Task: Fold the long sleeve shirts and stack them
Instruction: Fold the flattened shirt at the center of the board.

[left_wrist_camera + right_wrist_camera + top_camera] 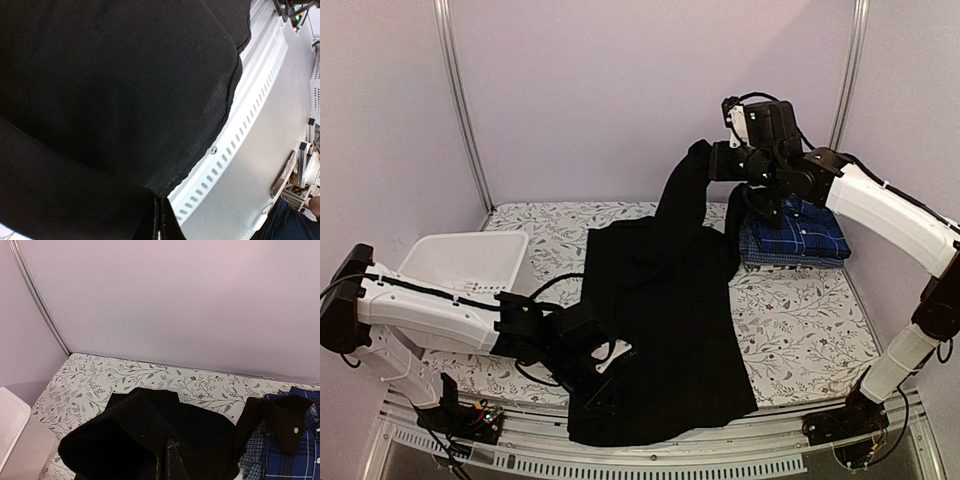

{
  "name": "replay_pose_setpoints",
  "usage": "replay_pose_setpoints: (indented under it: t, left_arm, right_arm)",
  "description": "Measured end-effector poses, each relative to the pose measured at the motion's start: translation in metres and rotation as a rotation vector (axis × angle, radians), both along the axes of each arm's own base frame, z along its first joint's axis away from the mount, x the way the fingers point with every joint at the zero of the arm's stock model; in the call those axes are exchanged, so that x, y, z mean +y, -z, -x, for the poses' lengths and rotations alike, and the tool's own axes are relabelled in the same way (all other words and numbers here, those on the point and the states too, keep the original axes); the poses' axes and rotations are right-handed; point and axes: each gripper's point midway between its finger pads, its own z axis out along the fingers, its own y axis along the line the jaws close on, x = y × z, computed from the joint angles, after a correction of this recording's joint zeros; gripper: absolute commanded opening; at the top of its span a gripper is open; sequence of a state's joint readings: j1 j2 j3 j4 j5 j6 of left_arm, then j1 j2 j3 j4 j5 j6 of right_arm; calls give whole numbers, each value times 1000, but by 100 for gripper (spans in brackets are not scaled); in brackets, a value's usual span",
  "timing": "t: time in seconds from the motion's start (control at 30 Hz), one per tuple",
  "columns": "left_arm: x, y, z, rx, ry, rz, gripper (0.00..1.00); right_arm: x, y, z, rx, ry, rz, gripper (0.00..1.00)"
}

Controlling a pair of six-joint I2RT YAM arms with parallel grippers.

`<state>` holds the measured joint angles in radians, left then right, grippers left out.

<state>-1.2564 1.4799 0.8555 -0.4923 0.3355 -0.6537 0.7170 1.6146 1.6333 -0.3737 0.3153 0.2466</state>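
Note:
The black long sleeve shirt (pixel 660 320) lies spread over the middle of the table, its hem hanging over the near edge. My right gripper (pixel 712 160) is shut on one upper part of it and holds that part high above the back of the table; in the right wrist view the black cloth (pixel 150 430) drapes down from the shut fingers (pixel 172 462). My left gripper (pixel 592 385) is shut on the black hem (pixel 200 150) at the near edge. The blue plaid long sleeve shirt (pixel 795 235) lies folded at the back right, with a black cuff (pixel 280 420) resting on it.
A white plastic basket (pixel 465 262) stands at the left of the floral table cover (pixel 800 320). A slotted metal rail (pixel 245 130) runs along the near edge under the hem. Pale walls close in the back and both sides.

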Motion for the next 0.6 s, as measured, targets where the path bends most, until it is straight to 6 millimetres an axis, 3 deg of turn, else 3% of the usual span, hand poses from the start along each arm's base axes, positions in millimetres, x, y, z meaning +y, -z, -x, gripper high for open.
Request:
replay_pose_setpoints:
  t: [0.17,0.4,0.43,0.5,0.6]
  left_arm:
    - [0,3,4,20,11,4,0]
    - [-1,7,10,48,39,14,1]
    - [-1,8,11,52,42,16,4]
    - [-2,8,12,58,48,18,21]
    - [-2,8,12,59,51,22,37]
  right_arm:
    - [-3,-15,6,-22,7,-28,0]
    - [-7,0,8,18,41,-23,0]
    - [-7,0,9,18,43,-22,0]
    - [-7,-2,12,15,42,-25,0]
    - [-6,-8,20,6,35,-40,0]
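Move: The left hand's closed fingertips have the lower corner of the black shirt's folded-over left side, low over the board's front edge; the middle of the shirt's body lies about 21 cm ahead, 12 cm to its right and 3 below, the white basket some 25 ahead and 33 to its left. From the right hand, holding a sleeve high, that middle is roughly 15 cm back, 15 left and 32 below; the plaid stack is 4 cm ahead, 25 to its right, 28 below. Back towards the base and slightly down, by about 1.5 cm in all, the left hand draws the pinched lower corner of the folded side, then its fingers start to open and let go of the cloth. Meanwhile the right hand keeps its closed grip on the raised sleeve, bobbing up and down a little and easing back about 2 cm. ##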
